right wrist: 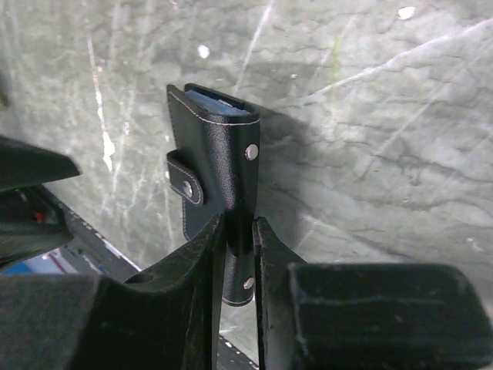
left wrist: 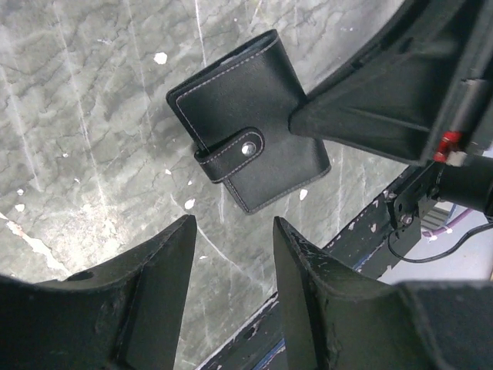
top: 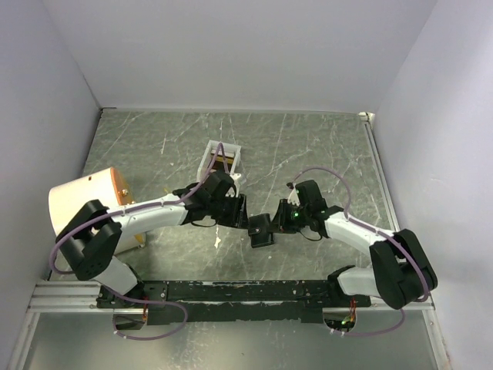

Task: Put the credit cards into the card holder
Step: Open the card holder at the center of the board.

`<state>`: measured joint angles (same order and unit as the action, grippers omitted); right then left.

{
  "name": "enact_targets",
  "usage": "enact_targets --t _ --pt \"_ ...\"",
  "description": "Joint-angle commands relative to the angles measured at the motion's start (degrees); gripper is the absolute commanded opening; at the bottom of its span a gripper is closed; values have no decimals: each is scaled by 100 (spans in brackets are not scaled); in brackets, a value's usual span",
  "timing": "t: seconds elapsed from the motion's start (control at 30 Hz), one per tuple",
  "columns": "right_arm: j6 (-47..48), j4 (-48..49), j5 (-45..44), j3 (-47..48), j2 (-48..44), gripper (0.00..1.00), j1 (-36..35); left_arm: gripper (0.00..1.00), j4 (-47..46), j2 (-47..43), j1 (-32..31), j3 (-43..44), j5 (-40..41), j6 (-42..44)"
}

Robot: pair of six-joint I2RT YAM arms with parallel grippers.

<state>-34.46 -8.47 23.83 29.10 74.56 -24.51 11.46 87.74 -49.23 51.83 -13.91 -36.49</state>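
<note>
The card holder (top: pixel 259 231) is a black wallet, folded shut with its snap strap fastened. In the right wrist view a strip of pale blue lining shows at the far end of the card holder (right wrist: pixel 219 154). My right gripper (right wrist: pixel 239 222) is shut on its near edge, one finger on each face. In the left wrist view the card holder (left wrist: pixel 246 131) lies just beyond my left gripper (left wrist: pixel 233 223), which is open with only table between its fingers. Something tan that may be the credit cards (top: pixel 220 160) shows in a white box; too small to be sure.
The white box (top: pixel 209 158) stands behind the two grippers at mid-table. A large pale cylinder (top: pixel 81 202) lies at the left by the left arm. A dark rail (top: pixel 231 291) runs along the near edge. Walls close in on three sides.
</note>
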Motion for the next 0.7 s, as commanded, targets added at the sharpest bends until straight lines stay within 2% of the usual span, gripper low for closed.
enact_targets --t 0.0,0.4,0.67 --pt "-389 492 433 -208 -324 18 -67 56 -295 199 -68 178 99 -114" --pt "-854 894 594 -289 -438 17 -343 59 -665 634 -164 222 -248 -146" --pt "-962 913 414 -106 -315 17 -828 59 -567 920 -177 331 -164 -26"
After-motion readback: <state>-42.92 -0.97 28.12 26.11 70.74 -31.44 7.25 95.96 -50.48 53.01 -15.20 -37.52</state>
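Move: The card holder, tilted and already pinched at its spine by the right fingers, has its middle about 6 cm to the left hand's right, roughly 1 cm ahead and 6 cm below it. From the right hand, that middle lies about 3 cm left, 1 cm ahead and 1 cm down. The white box stands some 20 cm farther out than the holder and 13 cm to the left of it. Down about 3.5 cm and some 2 cm to the right goes the left hand, fingers kept open, towards the strapped cover. Meanwhile the right hand keeps its pinch on the spine and carries the card holder about 4 cm left, with 2.5 cm each of back and up, rolling about 10 degrees so its left side rises. The left fingertips come up against the strap-side cover without closing. ##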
